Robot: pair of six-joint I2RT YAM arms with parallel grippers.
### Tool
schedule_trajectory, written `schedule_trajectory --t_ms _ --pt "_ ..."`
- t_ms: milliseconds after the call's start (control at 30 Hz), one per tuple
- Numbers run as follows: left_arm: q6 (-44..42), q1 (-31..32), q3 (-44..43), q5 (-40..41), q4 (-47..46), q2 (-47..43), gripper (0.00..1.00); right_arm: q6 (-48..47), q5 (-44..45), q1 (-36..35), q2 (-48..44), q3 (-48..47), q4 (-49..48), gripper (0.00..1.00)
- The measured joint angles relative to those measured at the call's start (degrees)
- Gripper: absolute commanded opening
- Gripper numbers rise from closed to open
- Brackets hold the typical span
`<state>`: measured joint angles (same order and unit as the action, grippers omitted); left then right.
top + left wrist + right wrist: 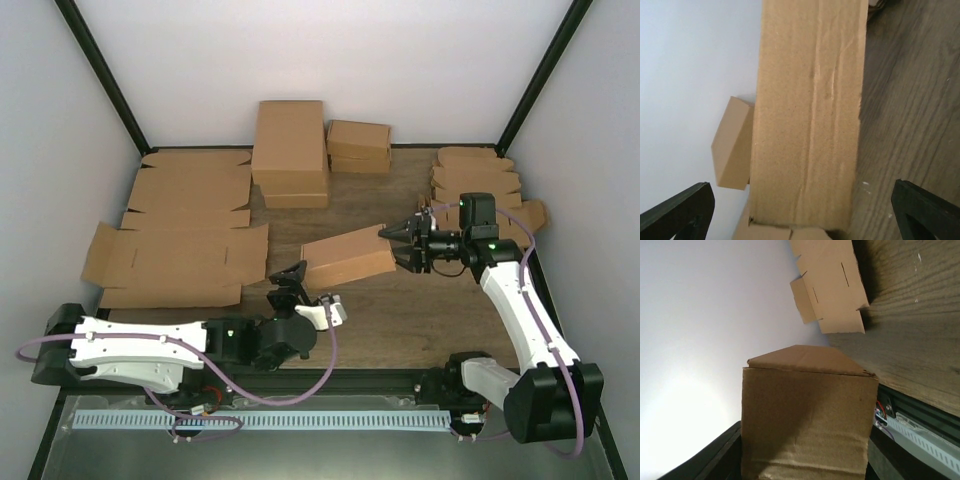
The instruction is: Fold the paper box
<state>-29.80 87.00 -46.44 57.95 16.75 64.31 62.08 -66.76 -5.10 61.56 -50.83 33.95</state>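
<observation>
The paper box (pixel 348 258) is a folded brown cardboard box held up in the air, well above the middle of the wooden table. My right gripper (pixel 400 245) is at that right end, with a black finger pressed against each side of the box (pixel 807 415), so it is shut on it (pixel 805 460). My left gripper (pixel 290 280) sits at the box's left end and is open. In the left wrist view its fingertips (pixel 677 210) stand well wide of the box (pixel 807 115), touching neither side.
Large flat cardboard sheets (pixel 180 240) lie at the left. Folded boxes are stacked at the back (pixel 290 150) (pixel 358 145). A pile of flat blanks (pixel 478 180) sits behind the right arm. A metal rail (pixel 260 420) runs along the near edge.
</observation>
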Motion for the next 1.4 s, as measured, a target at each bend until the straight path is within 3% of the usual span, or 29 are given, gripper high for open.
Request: schedule_trajectory --t_ms 167,367,667,833,1067,1200,1400 --pt "9.35 0.00 -5.68 -3.72 6.12 -2.12 1.00 1.49 0.79 1.46 4.15 -2.01 -4.76 0.44" --pt "22.80 0.00 -13.75 -8.20 11.69 -9.33 1.00 1.81 1.36 8.57 13.40 -10.99 -12.41 0.44" --pt "38.64 -0.81 -15.02 -13.94 14.14 -19.32 1.00 -2.47 7.04 14.14 27.32 -27.67 -24.11 0.35" --pt "41.03 -2.93 -14.93 -16.35 15.67 -18.32 1.00 -5.92 8.98 14.08 35.78 -33.46 -30.21 0.25" --pt "39.78 -14.45 -12.44 -24.63 15.45 -16.94 1.00 -12.61 7.80 13.62 50.21 -46.40 -35.15 0.31" --pt "38.42 -22.53 -11.69 -31.50 14.38 -14.75 1.00 -13.55 6.84 12.61 58.42 -54.62 -37.07 0.35" --pt "36.79 -29.64 -10.80 -39.60 11.91 -11.56 1.00 -12.00 6.86 8.98 68.32 -61.05 -41.18 0.37"
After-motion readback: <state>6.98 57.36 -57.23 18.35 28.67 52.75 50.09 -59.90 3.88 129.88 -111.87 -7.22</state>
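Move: The short stack of finished boxes, where the held box is headed, lies about 38 cm ahead of the right hand, 4 cm to its left and some 19 cm lower. The tall stack stands roughly 22 cm to the left of the short one and 6 cm nearer; the flat sheets lie about 26 cm ahead of the right hand, 31 cm to its right and 24 cm below. From the left hand, the short stack is about 45 cm ahead, 19 cm right and 17 cm lower. The folded box, still gripped at its right end by the right hand, is swept about 38 cm forward to the short stack, bowing out to the right and up by 8 cm, then sinking and easing back left while the wrist rolls some 45 degrees, front side up. The left hand, already wide open, rises 14 cm clear of the box's other end, rolling, then sinks about 7 cm and swings forward. ##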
